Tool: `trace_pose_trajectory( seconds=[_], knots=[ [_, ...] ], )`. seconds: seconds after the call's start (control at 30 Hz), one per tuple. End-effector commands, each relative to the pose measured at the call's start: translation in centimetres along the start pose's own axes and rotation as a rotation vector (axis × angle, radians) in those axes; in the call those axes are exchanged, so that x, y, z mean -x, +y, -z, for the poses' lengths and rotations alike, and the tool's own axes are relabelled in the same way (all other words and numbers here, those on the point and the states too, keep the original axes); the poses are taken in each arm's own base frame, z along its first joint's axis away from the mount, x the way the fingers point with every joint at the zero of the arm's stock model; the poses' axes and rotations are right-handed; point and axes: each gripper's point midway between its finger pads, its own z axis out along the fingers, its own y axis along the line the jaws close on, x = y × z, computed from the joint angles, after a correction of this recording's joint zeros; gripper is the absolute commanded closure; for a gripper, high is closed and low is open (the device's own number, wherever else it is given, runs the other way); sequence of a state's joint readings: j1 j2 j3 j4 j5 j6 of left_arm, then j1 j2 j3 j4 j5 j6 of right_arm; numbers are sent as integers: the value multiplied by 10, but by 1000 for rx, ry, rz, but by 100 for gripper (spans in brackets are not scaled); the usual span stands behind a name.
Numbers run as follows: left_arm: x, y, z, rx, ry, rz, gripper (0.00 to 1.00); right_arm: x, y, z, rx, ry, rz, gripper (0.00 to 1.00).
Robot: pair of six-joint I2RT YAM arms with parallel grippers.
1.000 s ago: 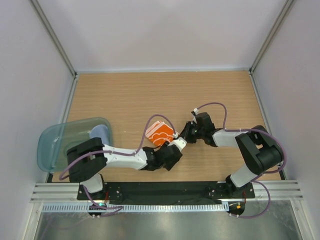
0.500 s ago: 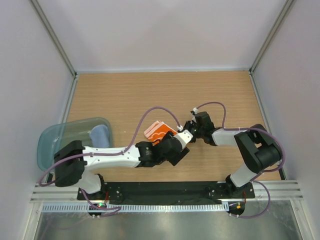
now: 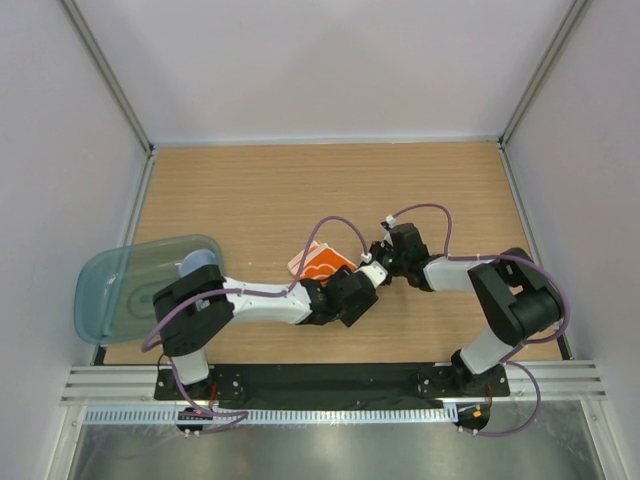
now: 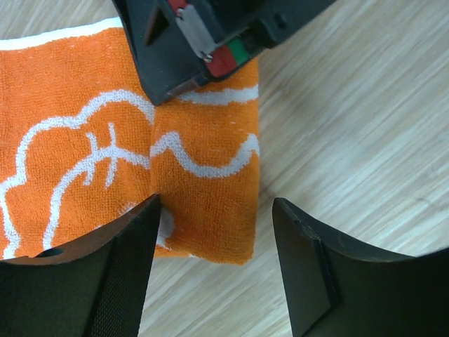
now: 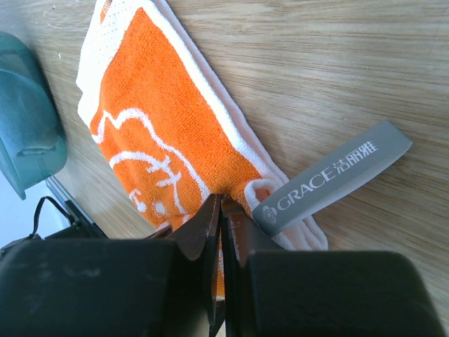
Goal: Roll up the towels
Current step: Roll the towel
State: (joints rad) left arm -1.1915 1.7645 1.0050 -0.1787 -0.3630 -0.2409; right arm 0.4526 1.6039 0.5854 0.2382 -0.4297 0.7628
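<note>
An orange towel (image 3: 318,262) with white swirls lies mid-table, partly folded. My right gripper (image 3: 380,258) is shut on its white-bordered edge (image 5: 231,151), beside a grey label (image 5: 330,179); the pinch shows in the right wrist view (image 5: 221,205). My left gripper (image 3: 370,276) is open, and its jaws straddle the towel's near corner (image 4: 210,210) just above the wood without gripping it. The right fingers (image 4: 203,42) press a crease into the orange towel (image 4: 98,161). A pale blue towel (image 3: 196,264) lies in the tray.
A translucent blue-green tray (image 3: 105,290) sits at the table's left edge, and its rim (image 5: 24,119) shows in the right wrist view. My left arm's cable arches over the towel. Walls close in the table on three sides.
My left arm has pushed its gripper right and up along the towel to meet the right gripper, and its jaws have opened wider. The right gripper has held still, pinching.
</note>
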Motion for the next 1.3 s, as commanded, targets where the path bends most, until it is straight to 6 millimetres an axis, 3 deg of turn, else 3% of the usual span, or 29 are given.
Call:
trace_pose_trajectory(
  seconds=[0.0,0.33,0.43,0.47,0.53,0.73,0.93,1.0,1.03,1.17,1.27],
  knots=[
    [8,3,-3,6,-27,15,35,-5,-7,-3,-17,11,10,90],
    [-19,-5,-3,-48,31,37,64,-4,-6,-6,-17,18,8,91],
    [-26,-5,0,-50,47,42,79,-3,-5,-7,-14,17,4,91],
    [-33,-4,1,-49,62,47,90,-4,-6,-7,-17,18,5,91],
    [-35,-5,4,-62,63,61,100,-2,-6,-7,-18,14,7,91],
    [-34,-12,19,-121,45,135,100,12,-16,-3,-96,-1,1,70],
    [-21,-23,31,-191,11,211,100,39,-28,15,-254,-40,14,65],
    [-18,-24,32,-202,7,226,100,53,-23,23,-275,-76,35,63],
    [-18,-24,32,-206,7,232,100,55,-29,29,-321,-82,32,62],
    [-14,-29,31,-233,8,297,100,76,-20,55,-373,-160,62,62],
    [-9,-30,32,-267,4,386,100,91,-8,86,-402,-252,88,59]
  ],
)
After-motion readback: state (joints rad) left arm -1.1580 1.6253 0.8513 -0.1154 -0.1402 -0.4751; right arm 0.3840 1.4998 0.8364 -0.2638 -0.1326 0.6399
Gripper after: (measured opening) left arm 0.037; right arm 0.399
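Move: The towel's rolled edge lies with its near end right between the left hand's open fingers, about 1 cm below the hand point. The flat, unrolled part lies some 8 cm ahead and 7 cm left of that hand. The roll's far end is at the right hand's shut fingertips, about 1 cm below; the grey label sticks out about 4 cm ahead and 1 cm to the right of that hand. The near end of the roll gets pinched as the left fingers shut on it; that hand then keeps its grip and drags it about 4 cm back, its wrist tilting some 20 degrees. The right hand stays on the far end at first, then opens partway, lets go and leaves to the right and forward, about 8 cm, rising at the last. ##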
